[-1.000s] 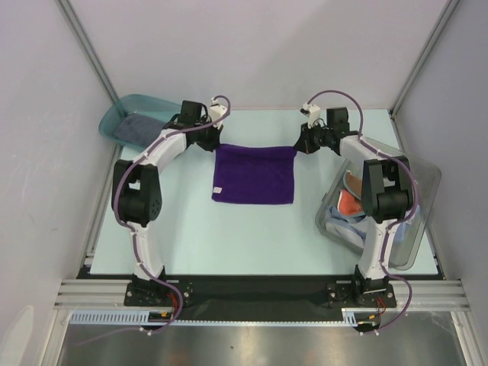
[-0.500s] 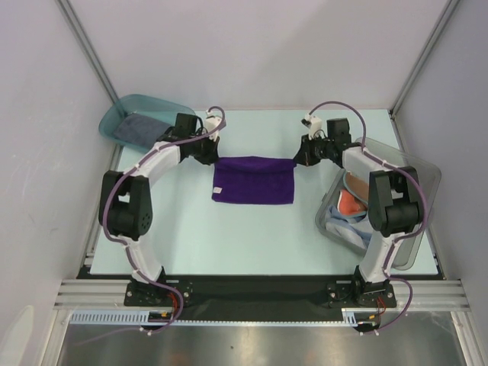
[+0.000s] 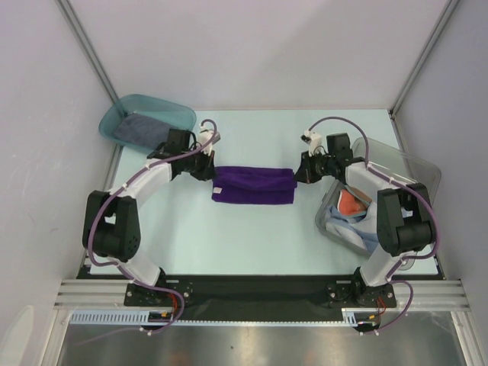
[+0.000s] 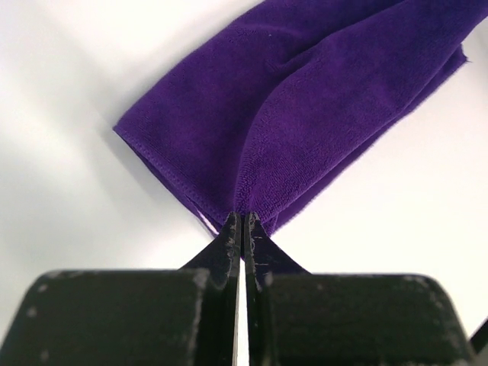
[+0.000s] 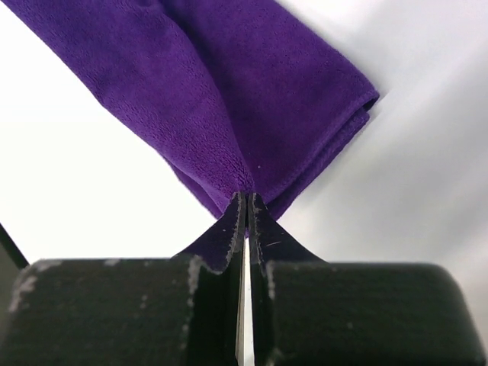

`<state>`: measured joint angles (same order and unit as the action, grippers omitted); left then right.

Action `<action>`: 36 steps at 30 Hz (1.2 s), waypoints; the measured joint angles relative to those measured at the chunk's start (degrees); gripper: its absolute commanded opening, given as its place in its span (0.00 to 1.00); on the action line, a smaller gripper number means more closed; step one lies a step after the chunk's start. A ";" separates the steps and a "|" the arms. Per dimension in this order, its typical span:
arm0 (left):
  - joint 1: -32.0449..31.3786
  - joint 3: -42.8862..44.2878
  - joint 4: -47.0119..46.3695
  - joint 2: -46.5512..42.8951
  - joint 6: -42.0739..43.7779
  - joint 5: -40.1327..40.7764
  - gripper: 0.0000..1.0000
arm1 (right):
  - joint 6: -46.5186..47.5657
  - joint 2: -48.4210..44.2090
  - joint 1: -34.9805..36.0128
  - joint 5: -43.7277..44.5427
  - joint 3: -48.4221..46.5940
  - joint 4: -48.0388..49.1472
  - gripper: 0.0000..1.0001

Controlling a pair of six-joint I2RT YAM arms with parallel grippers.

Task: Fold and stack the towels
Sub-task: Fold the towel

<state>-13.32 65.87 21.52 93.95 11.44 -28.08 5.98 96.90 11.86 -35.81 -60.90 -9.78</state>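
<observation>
A deep purple towel [image 3: 254,185] lies mid-table, doubled over into a narrow band. My left gripper [image 3: 211,172] is shut on its left far corner; in the left wrist view the purple towel [image 4: 305,107] runs away from the pinched tips [image 4: 242,221]. My right gripper [image 3: 299,174] is shut on the right far corner, where the purple towel [image 5: 229,91] bunches at the tips [image 5: 247,200]. A dark grey-blue towel [image 3: 139,128] rests in the teal tray [image 3: 164,108]. Brown-red and light-blue towels [image 3: 347,206] sit in the clear bin [image 3: 423,179].
The teal tray stands at the back left corner, the clear bin along the right edge beside my right arm. White walls enclose the table on three sides. The metal rail with both arm bases [image 3: 259,293] runs along the near edge.
Both grippers have carried the purple towel's far edge toward the near side, folding it from a square into a narrow band. Both arms have drawn back with it.
</observation>
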 measured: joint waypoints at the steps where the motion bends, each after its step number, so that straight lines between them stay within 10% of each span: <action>1: 0.00 -0.57 -0.04 -0.42 -0.26 -0.26 0.00 | -0.02 -0.37 0.13 0.00 0.39 -0.13 0.00; 10: -0.17 -6.01 -0.39 -1.36 -2.58 -1.14 0.16 | 0.02 -0.94 1.84 0.31 1.97 -2.49 0.01; 20: -0.24 -7.06 2.40 -3.08 -4.11 2.23 0.45 | -0.09 0.07 2.67 3.54 1.22 -9.60 0.33; 36: -1.81 -8.48 2.97 -7.34 -22.21 11.98 0.50 | -9.22 -2.32 2.82 13.70 -5.29 -18.27 0.41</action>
<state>-15.14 57.39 24.49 86.61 -10.76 -16.10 -3.25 94.59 14.68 -22.11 -66.19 -28.05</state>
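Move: Both grippers hold the corners of the purple towel's flap. Its landing corner on the left lies about 5 cm back of the left hand and 4 cm below; the white tag is some 3 cm back and 1 cm right. For the right hand, the landing corner on the right is about 5 cm back and 3 cm below, and the wire basket's middle is roughly 24 cm right and 6 cm back. Bring both grippers back about 4 cm while lowering them some 3 cm, laying the held flap corners onto the towel's near corners. Open the left fingers first, the right a moment later, each to part width, then raise both slightly and ease them outward about 2 cm, tipping them further down; turn the left some 20 degrees counter-clockwise, the right about 10 clockwise. ##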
